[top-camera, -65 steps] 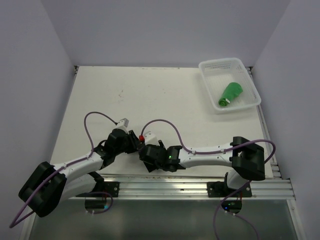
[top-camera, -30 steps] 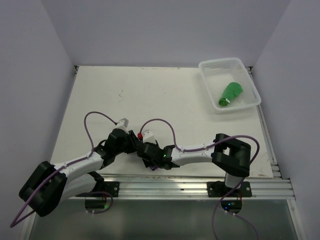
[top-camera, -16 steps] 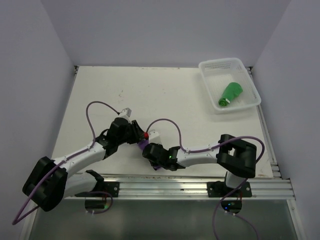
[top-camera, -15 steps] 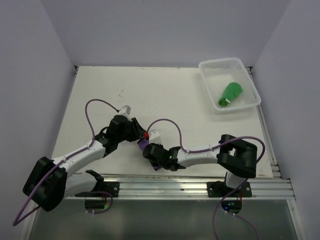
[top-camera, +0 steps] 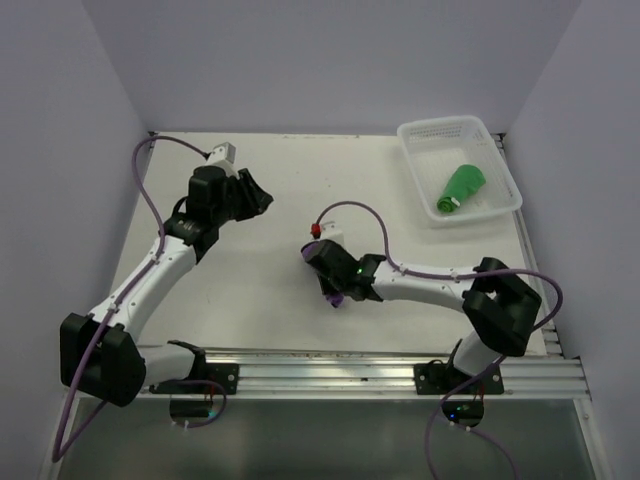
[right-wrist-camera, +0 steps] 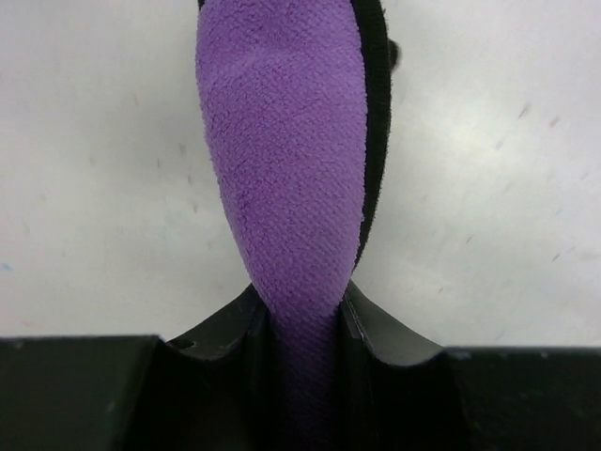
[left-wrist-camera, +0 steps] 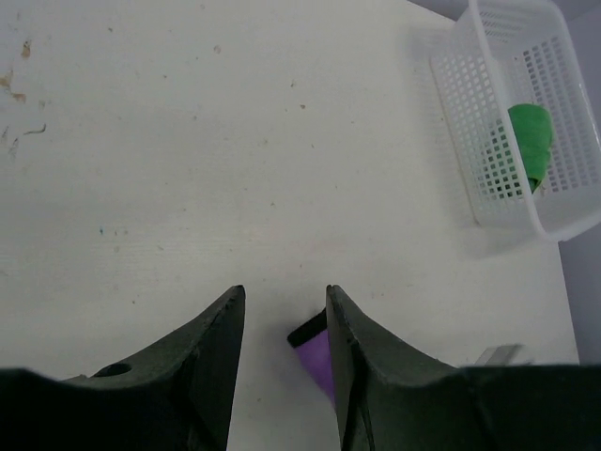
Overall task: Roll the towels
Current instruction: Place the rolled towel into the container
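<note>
The purple towel [right-wrist-camera: 282,169] with its black back is rolled into a narrow bundle and sticks out forward from my right gripper [right-wrist-camera: 299,301], which is shut on it. From above, the right gripper [top-camera: 330,288] is at the table's middle, with a bit of the purple towel [top-camera: 334,298] showing beneath it. The green towel [top-camera: 462,187] lies rolled in the white basket [top-camera: 415,135]. My left gripper [top-camera: 262,199] is at the far left of the table, well apart from both towels. In its wrist view the left gripper [left-wrist-camera: 282,303] is open and holds nothing, with the purple towel [left-wrist-camera: 321,355] showing well past its finger tips.
The white lattice basket [left-wrist-camera: 470,160] stands at the table's far right corner with the green towel [left-wrist-camera: 531,136] inside. Purple cables loop over both arms. A metal rail [top-camera: 380,365] runs along the near edge. Grey walls close in the left, back and right.
The left gripper has let go and swung away up and to the far left. The right gripper has shut on the purple towel and carried it right, toward the table's middle.
</note>
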### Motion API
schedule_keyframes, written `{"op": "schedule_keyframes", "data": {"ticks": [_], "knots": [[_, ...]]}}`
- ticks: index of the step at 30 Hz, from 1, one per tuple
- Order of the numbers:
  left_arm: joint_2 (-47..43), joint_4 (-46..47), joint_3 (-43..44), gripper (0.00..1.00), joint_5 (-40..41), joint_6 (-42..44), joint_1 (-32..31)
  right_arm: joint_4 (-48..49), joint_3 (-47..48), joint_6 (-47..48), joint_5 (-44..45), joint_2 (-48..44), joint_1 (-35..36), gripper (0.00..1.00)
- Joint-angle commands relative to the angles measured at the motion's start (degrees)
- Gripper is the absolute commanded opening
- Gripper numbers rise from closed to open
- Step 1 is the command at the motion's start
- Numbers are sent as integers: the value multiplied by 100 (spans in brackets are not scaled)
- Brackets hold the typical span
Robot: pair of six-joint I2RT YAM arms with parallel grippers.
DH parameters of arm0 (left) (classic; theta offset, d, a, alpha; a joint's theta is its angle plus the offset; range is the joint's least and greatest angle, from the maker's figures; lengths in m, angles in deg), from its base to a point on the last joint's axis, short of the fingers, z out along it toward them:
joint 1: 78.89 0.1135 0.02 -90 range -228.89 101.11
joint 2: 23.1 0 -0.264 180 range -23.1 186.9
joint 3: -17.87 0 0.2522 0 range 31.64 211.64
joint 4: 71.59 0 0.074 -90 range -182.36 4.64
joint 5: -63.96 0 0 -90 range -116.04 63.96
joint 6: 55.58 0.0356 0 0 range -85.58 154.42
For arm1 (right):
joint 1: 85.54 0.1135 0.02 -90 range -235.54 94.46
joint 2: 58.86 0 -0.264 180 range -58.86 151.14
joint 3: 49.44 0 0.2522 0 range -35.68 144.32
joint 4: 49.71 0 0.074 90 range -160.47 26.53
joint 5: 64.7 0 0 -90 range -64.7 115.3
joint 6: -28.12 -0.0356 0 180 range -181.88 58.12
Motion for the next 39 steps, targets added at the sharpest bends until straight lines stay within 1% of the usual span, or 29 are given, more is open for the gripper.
{"op": "schedule_keyframes", "data": {"ticks": [1,2,3,4,5,6,8,9,11,12,14,15,18,22,28,32,35,39], "knots": [[117,-413,254,44,167,531,66,-236,929,750,-552,-285,-794,0],[170,-448,272,44,167,575,75,-411,1392,848,-658,-232,-954,0],[214,-475,333,44,211,662,93,-482,1632,927,-772,-179,-1277,0],[310,-536,369,44,229,707,102,-561,1869,1093,-808,-126,-1437,0],[346,-554,386,44,255,760,119,-657,2315,1156,-861,-21,-1630,0],[390,-554,387,44,281,856,137,-702,2529,1191,-1009,41,-2015,0],[478,-572,352,44,308,927,172,-798,3133,1235,-1116,260,-2439,0],[504,-572,334,44,299,997,215,-808,3320,1227,-1142,339,-2832,0],[540,-545,273,44,299,1076,260,-747,3724,1218,-1038,515,-3195,0],[540,-528,246,44,317,1155,295,-677,3822,1235,-985,655,-3501,0],[531,-501,159,44,343,1226,312,-406,3971,1201,-888,753,-3828,0],[522,-484,114,43,352,1269,321,-273,3981,1148,-914,866,-4169,0],[505,-378,-44,43,299,1314,321,105,4095,954,-958,1078,-4706,0],[662,-369,-18,43,106,1428,321,588,4017,989,-722,1219,-5060,0],[1075,-361,88,42,-421,1402,330,1406,3665,1332,-186,1439,-5192,0],[1120,-334,53,42,-501,1428,330,2047,3384,1482,219,1702,-5253,0],[1146,-317,52,42,-501,1454,330,2241,3383,1315,237,1904,-5429,0],[1216,-317,88,42,-483,1481,330,2251,3532,1095,140,2369,-5657,0]]}}
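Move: The container's middle lies roughly 34 cm ahead and 36 cm to the right of the right hand, about 2 cm lower than the hand, which already holds the rolled purple towel just off the table. The rolled green towel lies in the container, some 3 cm nearer the base and 2 cm farther right than that middle. From the free left hand, the container is about 21 cm ahead, 53 cm to the right and 18 cm below. Keeping its pinch on the rolled purple towel, the right hand sweeps forward about 36 cm while climbing some 20 cm, then swings about 30 cm right to over the container and sinks about 9 cm towards it. On the way the wrist turns clockwise some 45 degrees and the fingers tip up. The empty left hand sinks about 10 cm over bare table, rolling slightly, fingers still part open. ##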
